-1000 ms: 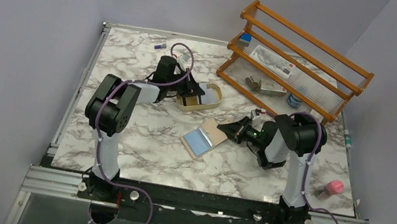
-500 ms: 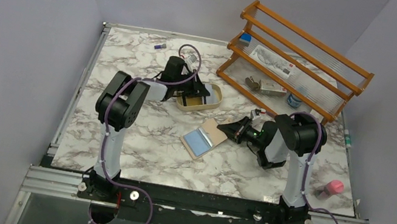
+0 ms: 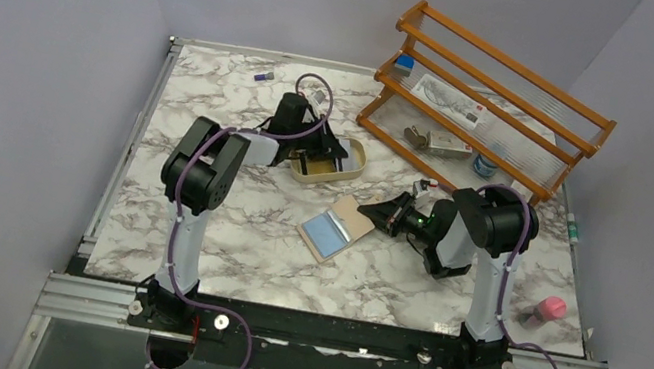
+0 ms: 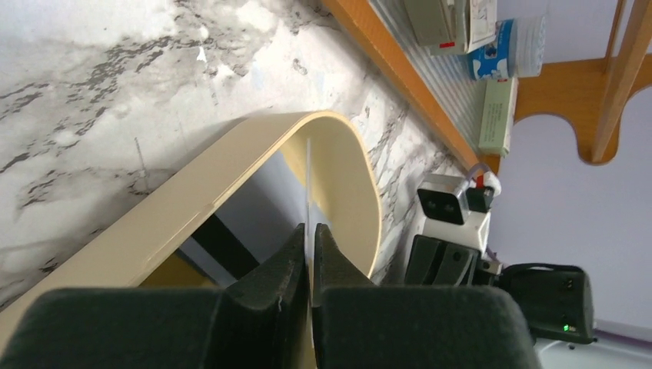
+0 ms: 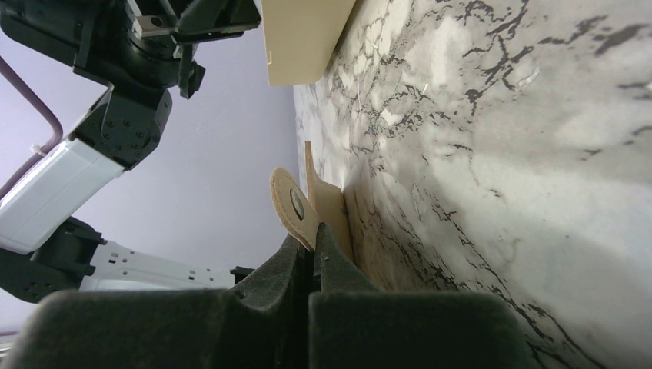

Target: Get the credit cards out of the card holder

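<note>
The card holder (image 3: 354,217) lies open in the middle of the table, a beige wallet with a pale blue credit card (image 3: 324,233) on its near half. My right gripper (image 3: 378,212) is shut on its snap tab (image 5: 294,209), low at its right edge. The right wrist view shows the tab pinched between the fingertips (image 5: 311,240). My left gripper (image 3: 317,155) hangs over the oval tan tray (image 3: 359,156). It is shut on a thin whitish credit card (image 4: 309,173), seen edge-on and standing inside the tray (image 4: 231,165).
A pale face with a black stripe (image 4: 231,231) shows inside the tray beside my left fingers. A wooden rack (image 3: 490,102) holding small items stands at the back right. A pink object (image 3: 550,308) lies near the right edge. A small purple item (image 3: 264,77) sits at the back left.
My left arm has moved slightly right and down, keeping its gripper and the whitish card over the tray. The right arm and the card holder have not moved.
</note>
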Tool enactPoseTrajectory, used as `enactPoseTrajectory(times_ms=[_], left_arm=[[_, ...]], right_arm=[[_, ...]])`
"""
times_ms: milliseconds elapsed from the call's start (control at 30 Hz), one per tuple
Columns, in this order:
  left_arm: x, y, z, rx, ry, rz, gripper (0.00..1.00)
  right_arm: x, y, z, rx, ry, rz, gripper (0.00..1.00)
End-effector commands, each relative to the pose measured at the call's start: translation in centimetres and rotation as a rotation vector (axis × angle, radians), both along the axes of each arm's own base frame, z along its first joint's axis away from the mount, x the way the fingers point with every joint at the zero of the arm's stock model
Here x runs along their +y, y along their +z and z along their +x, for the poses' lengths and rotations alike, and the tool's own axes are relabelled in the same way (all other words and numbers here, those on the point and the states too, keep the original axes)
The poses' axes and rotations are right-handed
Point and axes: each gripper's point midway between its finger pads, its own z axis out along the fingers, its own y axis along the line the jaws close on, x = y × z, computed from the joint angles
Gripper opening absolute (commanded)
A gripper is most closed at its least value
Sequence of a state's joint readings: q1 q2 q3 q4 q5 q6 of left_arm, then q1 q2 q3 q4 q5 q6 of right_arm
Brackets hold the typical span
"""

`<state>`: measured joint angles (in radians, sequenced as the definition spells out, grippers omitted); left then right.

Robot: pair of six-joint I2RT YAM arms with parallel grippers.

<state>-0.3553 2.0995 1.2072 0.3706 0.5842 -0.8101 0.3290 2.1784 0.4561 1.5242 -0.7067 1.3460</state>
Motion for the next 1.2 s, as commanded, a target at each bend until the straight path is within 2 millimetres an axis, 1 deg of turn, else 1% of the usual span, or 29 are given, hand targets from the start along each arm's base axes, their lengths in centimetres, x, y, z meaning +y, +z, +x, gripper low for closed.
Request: enactPoseTrajectory(times_ms=[0,33,200,267,333,433,533,633,733,867,900,933,967,1033,1100,1167], left_arm=[[-0.8,0.4,1.3,-0.018,0.015,0.039,0.11],[-0.7,0.3,1.5,-0.016,0.023,0.077,0.14],[0.3,-0.3,1.7,0.009,0.056,0.184,0.4],[0.7,-0.3,1.8,0.013,0.068,0.215,0.47],[1.3,-0.5,1.9,0.02,0.084,0.255,0.5],[2.6,-0.7,1.8,0.028,0.107,0.331,0.51],[4.4,-0.2,1.8,0.012,0.143,0.402,0.51],[6.0,1.8,1.7,-0.033,0.176,0.443,0.52],[6.8,4.6,1.9,-0.088,0.19,0.465,0.53],[7.2,8.2,1.5,-0.147,0.19,0.453,0.53],[7.4,9.0,1.2,-0.161,0.193,0.455,0.53],[7.8,9.8,0.8,-0.176,0.2,0.456,0.53],[8.1,10.4,0.1,-0.187,0.205,0.459,0.53],[8.9,11.8,-1.8,-0.211,0.217,0.449,0.53],[9.4,12.9,-4.4,-0.232,0.221,0.417,0.53],[9.5,12.7,-7.4,-0.226,0.21,0.376,0.53]], right_arm=[[-0.7,2.2,-0.1,-0.234,-0.008,0.02,0.01],[-0.7,2.2,-0.1,-0.235,-0.008,0.02,0.0],[-0.9,2.3,-0.1,-0.237,-0.012,0.019,0.01],[-1.0,2.4,-0.2,-0.238,-0.013,0.019,0.01],[-1.1,2.4,-0.1,-0.24,-0.015,0.018,0.01],[-1.1,2.6,-0.1,-0.241,-0.015,0.02,0.0],[-1.2,2.7,-0.1,-0.244,-0.017,0.021,0.01],[-1.4,2.8,-0.2,-0.248,-0.017,0.019,0.01],[-1.6,2.8,-0.2,-0.247,-0.019,0.018,0.01],[-2.0,3.2,-0.5,-0.274,-0.012,0.008,0.43],[-2.2,3.4,-0.5,-0.28,-0.016,0.005,0.51],[-2.3,3.6,-0.6,-0.287,-0.016,0.004,0.55],[-2.4,3.8,-0.8,-0.295,-0.014,0.004,0.57],[-2.5,4.4,-1.1,-0.313,-0.005,0.004,0.6],[-2.5,4.8,-1.3,-0.326,0.007,0.002,0.6],[-2.4,4.8,-1.6,-0.324,0.027,-0.006,0.58]])
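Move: The left gripper, still holding a card, is in the right half of the tray: the tray's middle lies about 3 cm to its left, 2 cm back and 4 cm below. The card holder is some 19 cm back and about 1 cm left of it, the rack's left corner about 10 cm ahead and 2 cm right. From the right gripper, which already pinches the holder's strap, the holder's middle lies about 5 cm back and 6 cm left; the tray stands 11 cm ahead and 9 cm left. Open the left fingers about halfway to let go of the card in the tray while edging forward, then swing left and lift clear, up about 12 cm in all and 8 cm left, easing back last and rolling the hand's left side up. Keep the right pinch while drawing the strap about 1 cm right, then open wide enough to free it and ease up, right and slightly back. ##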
